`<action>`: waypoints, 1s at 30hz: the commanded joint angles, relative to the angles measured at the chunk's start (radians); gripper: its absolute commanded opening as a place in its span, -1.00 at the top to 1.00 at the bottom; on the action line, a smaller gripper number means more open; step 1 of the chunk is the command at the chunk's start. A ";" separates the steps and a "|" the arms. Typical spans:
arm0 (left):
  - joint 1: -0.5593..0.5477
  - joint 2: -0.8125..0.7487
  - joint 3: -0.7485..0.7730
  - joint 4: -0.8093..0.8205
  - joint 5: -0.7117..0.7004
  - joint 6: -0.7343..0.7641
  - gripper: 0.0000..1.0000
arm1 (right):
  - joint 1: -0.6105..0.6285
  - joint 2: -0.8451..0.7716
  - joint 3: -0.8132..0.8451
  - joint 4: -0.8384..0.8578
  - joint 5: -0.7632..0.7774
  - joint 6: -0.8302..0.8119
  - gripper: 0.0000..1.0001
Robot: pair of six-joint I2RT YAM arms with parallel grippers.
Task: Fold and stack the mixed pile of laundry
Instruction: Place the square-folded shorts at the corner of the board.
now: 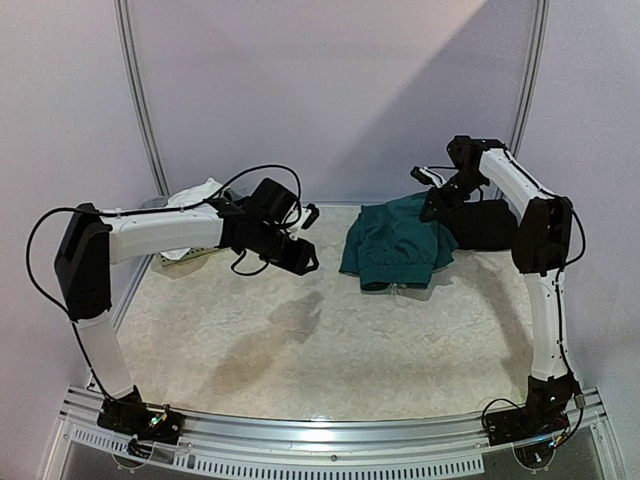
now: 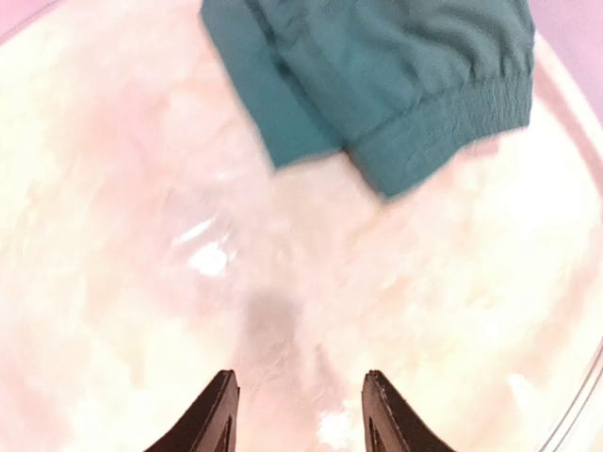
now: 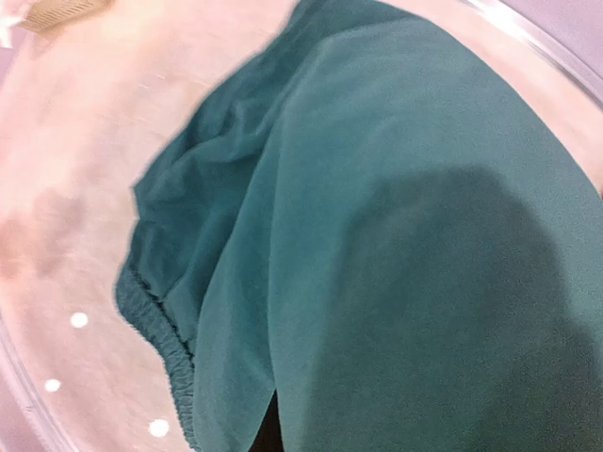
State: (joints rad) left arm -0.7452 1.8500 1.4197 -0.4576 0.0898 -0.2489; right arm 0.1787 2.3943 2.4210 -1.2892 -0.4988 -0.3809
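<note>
The dark teal-green shorts lie bunched at the back middle of the table, and their elastic waistband faces the front of the table. My right gripper is shut on the shorts' upper right edge. The cloth drapes over its fingers and hides them in the right wrist view. The black trousers lie behind the right arm. My left gripper hovers open and empty over bare table, short of the shorts and left of them. A white cloth sits at the back left.
A small pale perforated basket stands behind the left arm at the table's left edge, under the white cloth. The table has a pale mottled cover and a raised rim. The back wall is close behind the garments.
</note>
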 commanded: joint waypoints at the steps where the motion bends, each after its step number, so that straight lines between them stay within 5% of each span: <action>1: -0.016 -0.047 -0.056 -0.042 -0.040 0.025 0.09 | -0.027 0.059 0.069 -0.094 0.169 -0.120 1.00; 30: -0.035 -0.009 -0.081 -0.065 -0.014 0.048 0.09 | -0.215 -0.052 0.157 0.091 0.572 -0.389 1.00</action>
State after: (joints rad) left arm -0.7620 1.8275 1.3491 -0.5102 0.0643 -0.2127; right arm -0.0360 2.4222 2.5191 -1.2591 -0.0036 -0.7246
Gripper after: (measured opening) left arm 0.457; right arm 0.048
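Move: The closed right gripper already holds the shorts. The black folded trousers they are taken towards lie about 9 cm ahead of it, some 17 cm to its right and 12 cm below. The middle of the shorts hangs about 5 cm back from this gripper, 9 cm to its left and 8 cm below. From the left gripper, the black trousers are roughly 25 cm ahead, 55 cm to the right and 12 cm below. Carry the pinched shorts about 20 cm to the right and a little forward, over the black trousers, with the right gripper kept shut. Let the hand dip slightly and come back to its starting height, rolling the wrist some 30 degrees so the fingers swing from slanting left to straight down. Ease the empty left gripper a few centimetres down, back and left, fingers still half open. ##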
